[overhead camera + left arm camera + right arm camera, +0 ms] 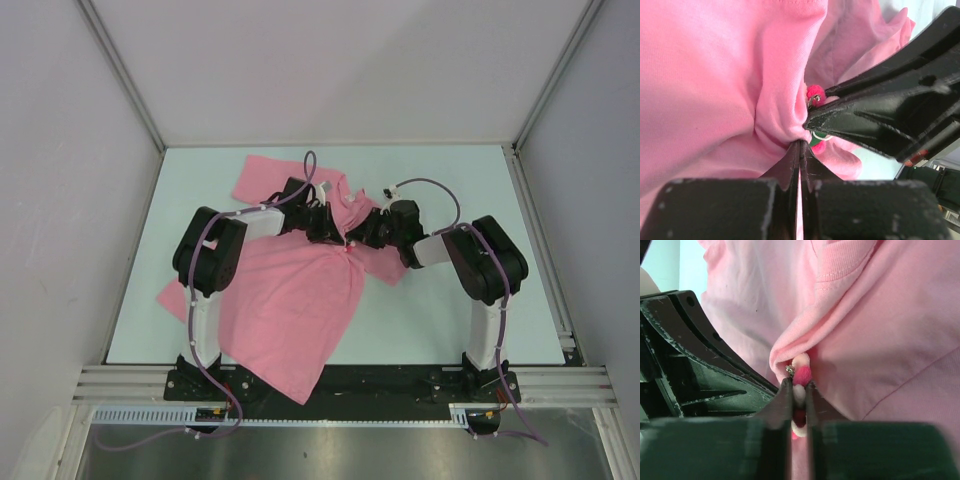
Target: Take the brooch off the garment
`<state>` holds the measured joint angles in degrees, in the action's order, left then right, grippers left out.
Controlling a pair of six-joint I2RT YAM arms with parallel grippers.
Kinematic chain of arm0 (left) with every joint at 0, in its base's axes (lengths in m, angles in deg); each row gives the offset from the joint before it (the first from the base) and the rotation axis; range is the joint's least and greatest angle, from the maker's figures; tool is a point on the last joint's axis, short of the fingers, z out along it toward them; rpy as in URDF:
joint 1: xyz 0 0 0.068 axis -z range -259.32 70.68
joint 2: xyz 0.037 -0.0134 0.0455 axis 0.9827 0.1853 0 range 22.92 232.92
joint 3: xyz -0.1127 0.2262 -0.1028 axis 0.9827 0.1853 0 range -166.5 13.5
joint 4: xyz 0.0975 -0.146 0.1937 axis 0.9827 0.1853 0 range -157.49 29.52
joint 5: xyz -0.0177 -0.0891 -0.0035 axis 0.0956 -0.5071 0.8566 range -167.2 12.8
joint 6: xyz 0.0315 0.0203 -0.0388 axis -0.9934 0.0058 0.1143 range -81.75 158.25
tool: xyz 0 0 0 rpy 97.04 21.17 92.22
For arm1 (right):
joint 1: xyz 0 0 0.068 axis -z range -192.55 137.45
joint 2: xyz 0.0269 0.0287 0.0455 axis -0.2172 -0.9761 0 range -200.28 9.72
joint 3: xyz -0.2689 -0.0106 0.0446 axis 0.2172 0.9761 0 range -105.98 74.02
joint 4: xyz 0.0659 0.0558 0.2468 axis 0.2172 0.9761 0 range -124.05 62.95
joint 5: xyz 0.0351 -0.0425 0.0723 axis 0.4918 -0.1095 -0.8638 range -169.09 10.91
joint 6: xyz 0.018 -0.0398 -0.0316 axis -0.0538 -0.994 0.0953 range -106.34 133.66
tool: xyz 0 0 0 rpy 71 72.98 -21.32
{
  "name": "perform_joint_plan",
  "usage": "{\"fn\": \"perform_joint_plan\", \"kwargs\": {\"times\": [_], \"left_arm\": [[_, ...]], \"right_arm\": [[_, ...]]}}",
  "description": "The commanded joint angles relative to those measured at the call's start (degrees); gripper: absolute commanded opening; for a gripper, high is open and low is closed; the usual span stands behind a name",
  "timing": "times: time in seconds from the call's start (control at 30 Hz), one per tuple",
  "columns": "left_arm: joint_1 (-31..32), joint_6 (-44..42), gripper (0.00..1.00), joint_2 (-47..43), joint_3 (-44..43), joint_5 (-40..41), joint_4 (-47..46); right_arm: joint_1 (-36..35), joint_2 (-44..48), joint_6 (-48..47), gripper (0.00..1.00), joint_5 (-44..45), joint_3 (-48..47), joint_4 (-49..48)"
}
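The pink garment (290, 300) lies spread on the table, bunched up where the two arms meet. My left gripper (336, 234) is shut on a pinched fold of the garment (715, 90); its jaws (801, 146) meet with fabric between them. The brooch (801, 375) shows pink, red and white bits and a small metal pin, sitting at that fold. My right gripper (799, 389) is shut on the brooch, which sticks out above the fingertips. In the left wrist view the brooch (815, 94) peeks out beside the right gripper's fingers (875, 112).
The shirt's ribbed collar (840, 260) lies just beyond the fold. Pale table surface (450, 300) shows right of the garment. Grey walls close in the sides and back, and a metal rail (340, 380) runs along the near edge.
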<state>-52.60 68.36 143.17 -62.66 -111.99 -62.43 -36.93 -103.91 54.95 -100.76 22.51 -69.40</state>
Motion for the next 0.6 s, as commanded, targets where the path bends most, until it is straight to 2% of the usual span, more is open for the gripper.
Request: {"fn": "perform_joint_plan", "kwargs": {"times": [0.0, 0.07, 0.17, 0.37, 0.57], "left_arm": [[0.88, 0.48, 0.01, -1.33, 1.01, -0.02, -0.75], [0.88, 0.48, 0.01, -1.42, 1.10, 0.07, -0.75], [0.79, 0.39, 0.01, -1.59, 1.28, 0.07, -0.84], [0.88, 0.39, 0.01, -1.68, 0.93, -0.11, -0.84], [0.88, 0.30, 0.01, -1.86, 0.93, -0.46, -0.67]], "right_arm": [[0.55, 0.42, 0.62, 0.28, -2.32, -0.88, -1.47], [1.61, 1.47, 1.67, 0.42, -3.55, 0.26, -3.48], [2.85, 4.02, 1.42, 0.49, -4.25, 1.93, -3.58], [4.17, 5.52, 1.85, 0.51, -6.10, 4.30, -4.72], [4.43, 4.20, 3.61, 0.47, -7.77, 5.98, -9.38]]}}
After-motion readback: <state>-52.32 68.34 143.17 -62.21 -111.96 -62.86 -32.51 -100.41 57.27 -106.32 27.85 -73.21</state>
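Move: The brooch sits between the right fingertips, its middle about level with that hand's point. The pinched garment fold in the left fingers is roughly 2 cm to the brooch's left; the neckline lies some 11 cm ahead of the right hand and about 2 cm below, and the sleeve about 5 cm back, 8 cm to the right and 3 cm below. From the left hand, the brooch is about 2 cm to the right, at much the same height. The right fingers, shut on the brooch, open to about half their range and come free of it, then the hand draws off to its right by some 2.5 cm, rising about 1.5 cm and easing slightly back at the end, its fingertips still pointing at the brooch from either side. The left hand stays practically in place, shut on the garment fold right beside the brooch. ##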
